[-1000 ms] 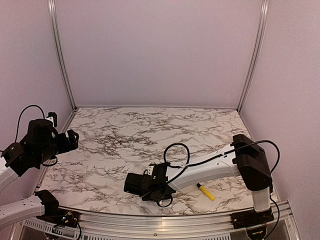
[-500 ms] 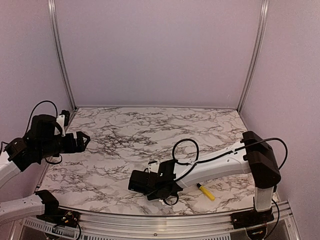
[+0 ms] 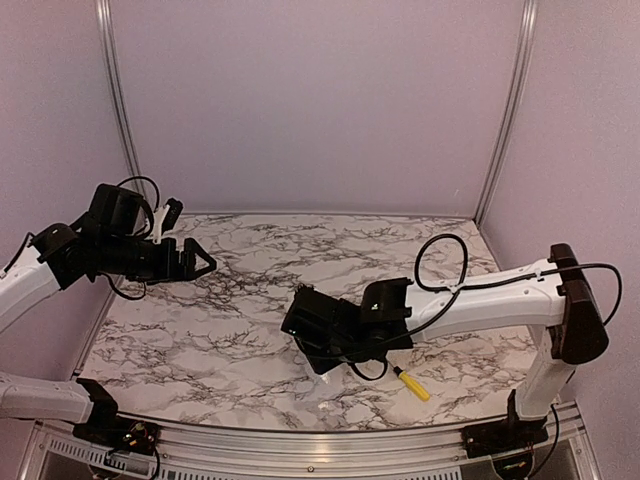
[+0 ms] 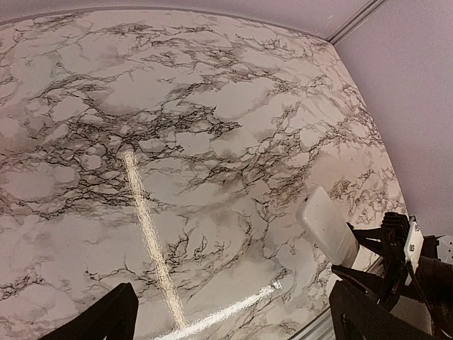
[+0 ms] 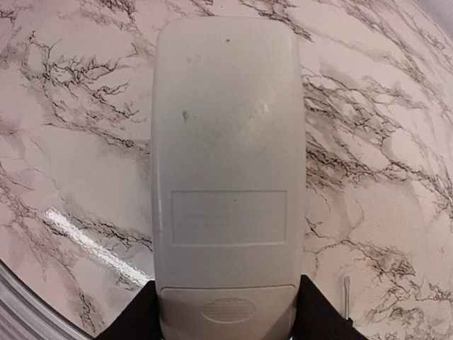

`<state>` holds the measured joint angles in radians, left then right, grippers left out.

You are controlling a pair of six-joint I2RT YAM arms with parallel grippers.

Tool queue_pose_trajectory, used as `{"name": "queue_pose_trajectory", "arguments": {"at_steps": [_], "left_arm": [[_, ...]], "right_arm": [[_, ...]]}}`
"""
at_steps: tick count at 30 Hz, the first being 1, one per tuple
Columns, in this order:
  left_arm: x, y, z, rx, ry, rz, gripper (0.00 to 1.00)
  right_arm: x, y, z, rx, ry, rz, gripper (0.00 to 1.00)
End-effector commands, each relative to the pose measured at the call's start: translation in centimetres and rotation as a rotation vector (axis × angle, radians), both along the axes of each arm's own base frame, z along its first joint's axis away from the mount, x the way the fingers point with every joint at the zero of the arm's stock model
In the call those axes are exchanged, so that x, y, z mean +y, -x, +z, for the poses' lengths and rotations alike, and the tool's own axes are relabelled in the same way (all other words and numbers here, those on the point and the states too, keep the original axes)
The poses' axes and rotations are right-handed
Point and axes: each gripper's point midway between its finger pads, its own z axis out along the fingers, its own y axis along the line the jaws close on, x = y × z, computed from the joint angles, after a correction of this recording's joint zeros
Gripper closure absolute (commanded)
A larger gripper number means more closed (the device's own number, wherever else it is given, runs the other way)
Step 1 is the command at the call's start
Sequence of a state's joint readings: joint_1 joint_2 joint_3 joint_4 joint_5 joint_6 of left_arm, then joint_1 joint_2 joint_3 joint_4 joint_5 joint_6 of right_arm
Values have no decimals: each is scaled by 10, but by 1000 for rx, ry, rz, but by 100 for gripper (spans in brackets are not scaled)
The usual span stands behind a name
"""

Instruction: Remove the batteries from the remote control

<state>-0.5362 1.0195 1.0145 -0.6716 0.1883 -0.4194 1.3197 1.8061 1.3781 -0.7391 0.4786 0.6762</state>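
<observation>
My right gripper (image 5: 226, 315) is shut on the near end of the remote control (image 5: 226, 170), a slim white bar held above the table with its back side up. Its battery cover (image 5: 228, 306), with an oval grip patch, sits closed between my fingers. The batteries are hidden inside. In the top view the right gripper (image 3: 328, 348) hovers over the table's middle front, with the remote (image 3: 324, 374) hidden behind it. My left gripper (image 3: 196, 262) is open and empty, raised at the left and pointing towards the middle. The left wrist view shows the remote (image 4: 327, 225) at its right.
A yellow-handled screwdriver (image 3: 412, 384) lies on the marble table (image 3: 250, 290) near the front right, beside the right arm; its metal tip (image 5: 346, 292) shows in the right wrist view. Walls close off the left, back and right.
The right arm has lifted the remote off the table and carried it right and back. The left arm has risen and swung right towards the middle.
</observation>
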Motion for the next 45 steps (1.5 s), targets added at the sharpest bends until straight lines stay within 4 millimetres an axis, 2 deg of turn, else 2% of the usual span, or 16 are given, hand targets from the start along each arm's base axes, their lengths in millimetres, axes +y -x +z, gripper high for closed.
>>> {"name": "queue_pose_trajectory", "arguments": {"at_steps": [1,5,10,13,16,21,26,32,38,42,45], "left_arm": [[-17,13,-7,137,63,-58,1],[-35,16,-14,212,104,-136,2],[-68,19,-2,233,230,-301,3],[-81,11,1,224,283,-337,1],[-92,5,-11,288,313,-372,6],[-111,10,-9,316,428,-497,15],[-118,11,-13,340,448,-564,19],[-121,11,-25,385,445,-590,28],[-122,15,-24,405,459,-613,33],[-123,19,-25,431,474,-632,48],[-122,24,-28,446,469,-656,53]], "right_arm": [[0,-8,36,-40,-48,117,94],[1,-8,54,-64,-68,205,94],[9,-7,70,-98,-69,323,95],[15,-12,77,-130,-72,362,95],[25,-16,83,-154,-95,387,94],[45,-15,87,-166,-139,438,97],[54,-16,91,-177,-160,453,97],[56,-20,109,-225,-191,451,98],[55,-21,107,-238,-173,466,99],[56,-23,107,-249,-161,469,99],[57,-26,108,-260,-162,465,99]]}}
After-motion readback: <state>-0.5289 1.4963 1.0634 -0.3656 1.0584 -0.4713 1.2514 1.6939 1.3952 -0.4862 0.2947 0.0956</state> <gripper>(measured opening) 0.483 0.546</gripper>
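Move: The remote control is already off the table, held at its battery-cover end by my right hand; its middle is about 4 cm ahead of that hand and 4 cm to its left, near its height. From my open, empty left hand, that middle is some 21 cm to the right, 4 cm back and 12 cm below. The yellow screwdriver lies about 20 cm to the right of my right hand, 1 cm back and 11 cm below. I swing my left hand about 12 cm right and a little down to the remote's free end, turning it clockwise and tipping the fingers down, and narrow them from wide open to about half around that end. My right hand keeps its grip, raising the remote about 8 cm, then carrying it left while turning it some 25 degrees counter-clockwise. ##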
